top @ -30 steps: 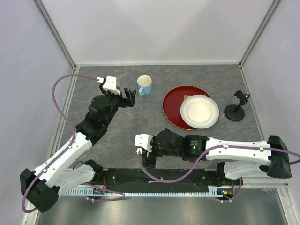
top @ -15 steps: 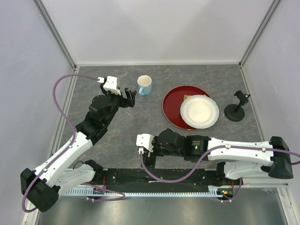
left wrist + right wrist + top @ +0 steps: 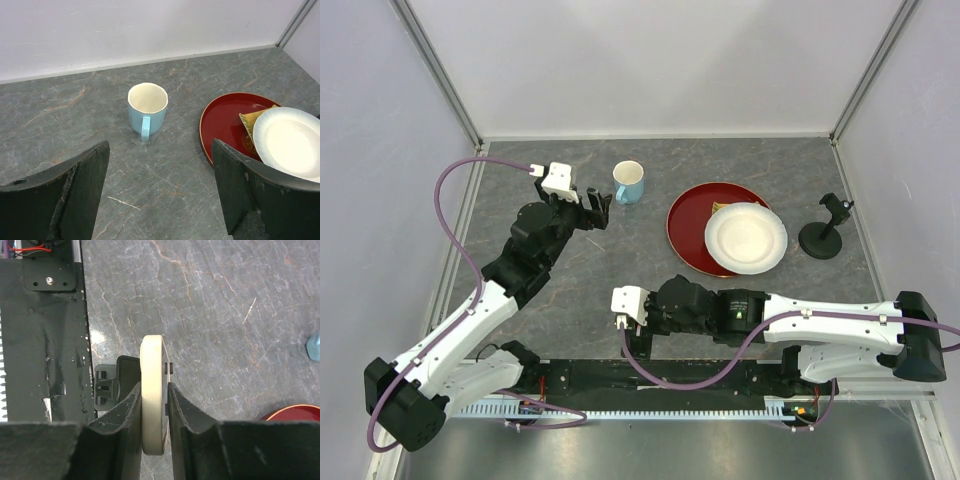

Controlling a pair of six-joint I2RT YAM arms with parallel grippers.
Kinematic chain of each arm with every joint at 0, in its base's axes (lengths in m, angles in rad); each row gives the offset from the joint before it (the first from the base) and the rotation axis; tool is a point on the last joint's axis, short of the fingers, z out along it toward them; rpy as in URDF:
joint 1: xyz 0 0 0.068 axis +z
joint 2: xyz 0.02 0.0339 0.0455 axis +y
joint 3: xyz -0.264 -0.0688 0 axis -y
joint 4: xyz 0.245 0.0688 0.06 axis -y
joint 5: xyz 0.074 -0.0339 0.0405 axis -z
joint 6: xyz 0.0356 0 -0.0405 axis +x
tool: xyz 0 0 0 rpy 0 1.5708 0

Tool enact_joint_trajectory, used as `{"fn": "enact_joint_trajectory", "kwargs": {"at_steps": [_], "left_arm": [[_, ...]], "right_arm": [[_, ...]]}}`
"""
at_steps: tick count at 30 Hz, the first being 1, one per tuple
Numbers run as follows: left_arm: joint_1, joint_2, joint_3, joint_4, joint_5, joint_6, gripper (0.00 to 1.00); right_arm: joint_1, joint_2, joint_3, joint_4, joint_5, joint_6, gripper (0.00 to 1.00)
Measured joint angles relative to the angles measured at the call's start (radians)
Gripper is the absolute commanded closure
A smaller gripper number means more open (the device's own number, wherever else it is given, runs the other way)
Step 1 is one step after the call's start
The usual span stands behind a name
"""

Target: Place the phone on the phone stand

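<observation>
In the right wrist view the phone (image 3: 152, 390) stands on its long edge, cream case facing me, a dark screen side on the right. My right gripper (image 3: 154, 386) holds it with a finger pressed close on each side. The phone stand (image 3: 125, 380), low and black, sits just left of the phone at the table's near edge, touching the phone's back. From above, the right gripper (image 3: 638, 338) hangs over the near edge, and it hides the phone and part of the stand. My left gripper (image 3: 160, 144) hovers open and holds nothing, a short way from a blue mug (image 3: 147, 107).
The blue mug (image 3: 629, 182) stands at the back centre. A red plate (image 3: 688, 225) carries a white plate (image 3: 746, 238) and a yellow item. A tall black pole stand (image 3: 822, 235) is at the far right. A black mounting plate (image 3: 45, 340) lines the near edge.
The right wrist has drifted slightly to the right near the table's front edge. The left arm has stayed still.
</observation>
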Motion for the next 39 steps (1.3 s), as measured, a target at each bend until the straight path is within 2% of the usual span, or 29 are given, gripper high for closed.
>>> {"fn": "enact_joint_trajectory", "kwargs": {"at_steps": [8, 20, 27, 29, 30, 39], "left_arm": [[0.0, 0.0, 0.0, 0.0, 0.0, 0.0, 0.12], [0.0, 0.0, 0.0, 0.0, 0.0, 0.0, 0.13], [0.0, 0.0, 0.0, 0.0, 0.0, 0.0, 0.13], [0.0, 0.0, 0.0, 0.0, 0.0, 0.0, 0.12], [0.0, 0.0, 0.0, 0.0, 0.0, 0.0, 0.12], [0.0, -0.001, 0.0, 0.0, 0.0, 0.0, 0.12]], "right_arm": [[0.005, 0.0, -0.01, 0.001, -0.026, 0.041, 0.5], [0.041, 0.023, -0.018, 0.007, -0.035, 0.093, 0.43], [0.062, 0.023, -0.029, 0.008, -0.029, 0.116, 0.3], [0.068, 0.023, -0.029, 0.008, -0.026, 0.124, 0.22], [0.071, 0.023, -0.029, 0.008, -0.022, 0.129, 0.03], [0.079, -0.005, -0.029, 0.007, 0.045, 0.187, 0.02]]}}
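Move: The right hand still holds the phone upright over the phone stand, whose middle lies about 3 cm to the hand's left, 1 cm back and 8 cm below. The blue mug stands some 34 cm ahead and 5 cm left, the red plate about 25 cm ahead and 17 cm right, both roughly 11 cm lower. From the left hand, the stand is about 22 cm back, 11 cm right and 19 cm below. The right hand eases the phone about 3.5 cm back and 2 cm down, opens wide, then starts rising forward. ##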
